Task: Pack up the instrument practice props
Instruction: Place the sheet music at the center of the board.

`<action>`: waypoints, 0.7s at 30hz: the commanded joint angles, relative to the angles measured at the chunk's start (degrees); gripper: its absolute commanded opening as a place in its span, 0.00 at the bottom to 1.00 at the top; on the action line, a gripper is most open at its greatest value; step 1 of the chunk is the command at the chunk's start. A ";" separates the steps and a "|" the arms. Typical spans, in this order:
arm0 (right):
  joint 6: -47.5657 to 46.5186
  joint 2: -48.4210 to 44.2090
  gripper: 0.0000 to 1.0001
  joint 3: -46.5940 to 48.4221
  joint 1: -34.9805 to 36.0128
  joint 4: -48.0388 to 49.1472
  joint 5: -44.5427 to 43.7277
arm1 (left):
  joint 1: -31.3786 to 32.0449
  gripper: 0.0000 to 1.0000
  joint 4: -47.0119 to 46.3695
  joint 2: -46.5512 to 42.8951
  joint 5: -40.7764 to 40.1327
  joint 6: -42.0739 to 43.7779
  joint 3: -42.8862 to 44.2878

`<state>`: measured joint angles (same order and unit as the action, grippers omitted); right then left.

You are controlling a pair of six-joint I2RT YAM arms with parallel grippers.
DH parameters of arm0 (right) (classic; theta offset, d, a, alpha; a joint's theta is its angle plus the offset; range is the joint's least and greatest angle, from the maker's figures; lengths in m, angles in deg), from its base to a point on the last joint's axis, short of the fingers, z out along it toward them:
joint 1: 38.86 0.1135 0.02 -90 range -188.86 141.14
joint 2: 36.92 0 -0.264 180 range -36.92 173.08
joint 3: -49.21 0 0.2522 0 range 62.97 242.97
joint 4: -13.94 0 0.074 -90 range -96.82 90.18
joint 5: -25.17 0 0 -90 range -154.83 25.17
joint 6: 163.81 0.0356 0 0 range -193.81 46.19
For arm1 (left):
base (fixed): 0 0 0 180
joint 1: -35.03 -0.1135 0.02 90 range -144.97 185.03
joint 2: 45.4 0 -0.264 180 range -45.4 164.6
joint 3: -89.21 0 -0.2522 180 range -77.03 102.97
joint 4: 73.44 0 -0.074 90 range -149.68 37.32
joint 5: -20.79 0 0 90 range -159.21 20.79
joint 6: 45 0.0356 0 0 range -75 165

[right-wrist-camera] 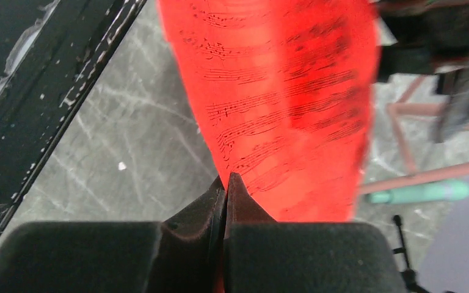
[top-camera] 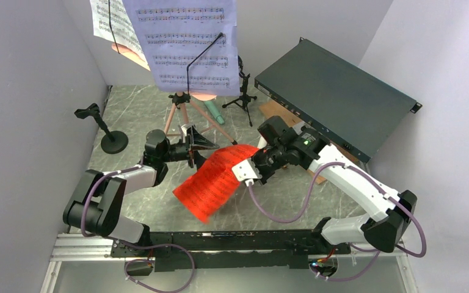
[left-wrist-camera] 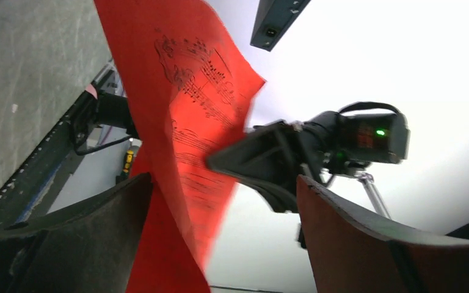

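A red sheet-music page (top-camera: 217,180) hangs curled over the middle of the table. My right gripper (top-camera: 251,165) is shut on its right edge; in the right wrist view the fingertips (right-wrist-camera: 227,180) pinch the red page (right-wrist-camera: 281,91). My left gripper (top-camera: 203,148) stands open at the page's upper left edge. In the left wrist view the page (left-wrist-camera: 177,122) runs between its wide jaws (left-wrist-camera: 224,180), close to the left finger. The lavender page (top-camera: 186,43) and white page (top-camera: 113,24) sit on the pink tripod (top-camera: 180,113). A green microphone (top-camera: 215,112) lies behind it.
A black round-base microphone mount (top-camera: 107,131) stands at the left, and a black tripod mount (top-camera: 242,91) at the back. The large dark green box (top-camera: 336,101) lies at the back right on a wooden board (top-camera: 275,110). Grey walls close in on both sides.
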<state>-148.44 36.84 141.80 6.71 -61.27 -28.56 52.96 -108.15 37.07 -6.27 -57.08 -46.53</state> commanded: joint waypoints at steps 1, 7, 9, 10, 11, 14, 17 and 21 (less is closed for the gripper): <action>0.44 -2.43 0.00 -5.67 0.07 6.95 -2.69 | 0.35 0.89 -12.90 0.58 1.37 -6.96 -0.25; 0.62 -2.48 0.00 -6.61 0.08 8.10 -2.68 | 0.35 0.64 -7.58 -0.41 2.64 -3.44 0.88; 1.10 -2.56 0.00 -6.06 -0.03 7.95 -2.69 | 0.35 0.63 -2.45 -1.15 3.66 0.21 1.63; 1.37 -2.64 0.00 -5.67 -0.08 7.81 -2.74 | 0.35 0.64 2.71 -1.81 4.30 3.80 2.27; 1.55 -2.76 0.00 -5.17 -0.09 7.65 -2.78 | 0.35 0.64 8.46 -2.61 4.57 7.65 3.09; 1.77 -3.08 0.00 -4.16 -0.60 6.77 -2.16 | 0.07 0.65 30.31 -4.90 3.57 24.18 6.68; 1.77 -3.29 0.00 -4.47 -0.74 6.73 -1.65 | -0.33 0.64 34.84 -4.72 4.52 27.26 7.80; 1.68 -3.36 0.00 -5.63 -0.77 7.58 -1.91 | -0.43 0.46 40.71 -4.54 4.34 31.94 9.46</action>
<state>-147.06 34.82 135.33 6.18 -55.44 -31.35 52.79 -79.67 33.69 -4.26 -35.03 -39.91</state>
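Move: The red sheet music, still pinched by the right gripper at its right long edge, has its middle about 7 cm back, 2 cm right and 3 cm below the open left fingers; its near edge is almost between them. From the right hand, the sheet's middle lies some 8 cm left and 1 cm back, about level. From the left hand, the stand's right foot is about 6 cm ahead and 8 cm right, the green microphone 17 cm ahead and 1 cm right, both some 20 cm below. Hover the left gripper at the sheet's left edge: rise about 1 cm, then sink roughly 2.5 cm and ease slightly back, tipping the fingertips down some 10 degrees while closing to about half open around the edge, without shutting on it. Keep the right fingers pinched on the sheet, lowering them about 4 cm, then lifting about 2 cm and easing slightly forward. ##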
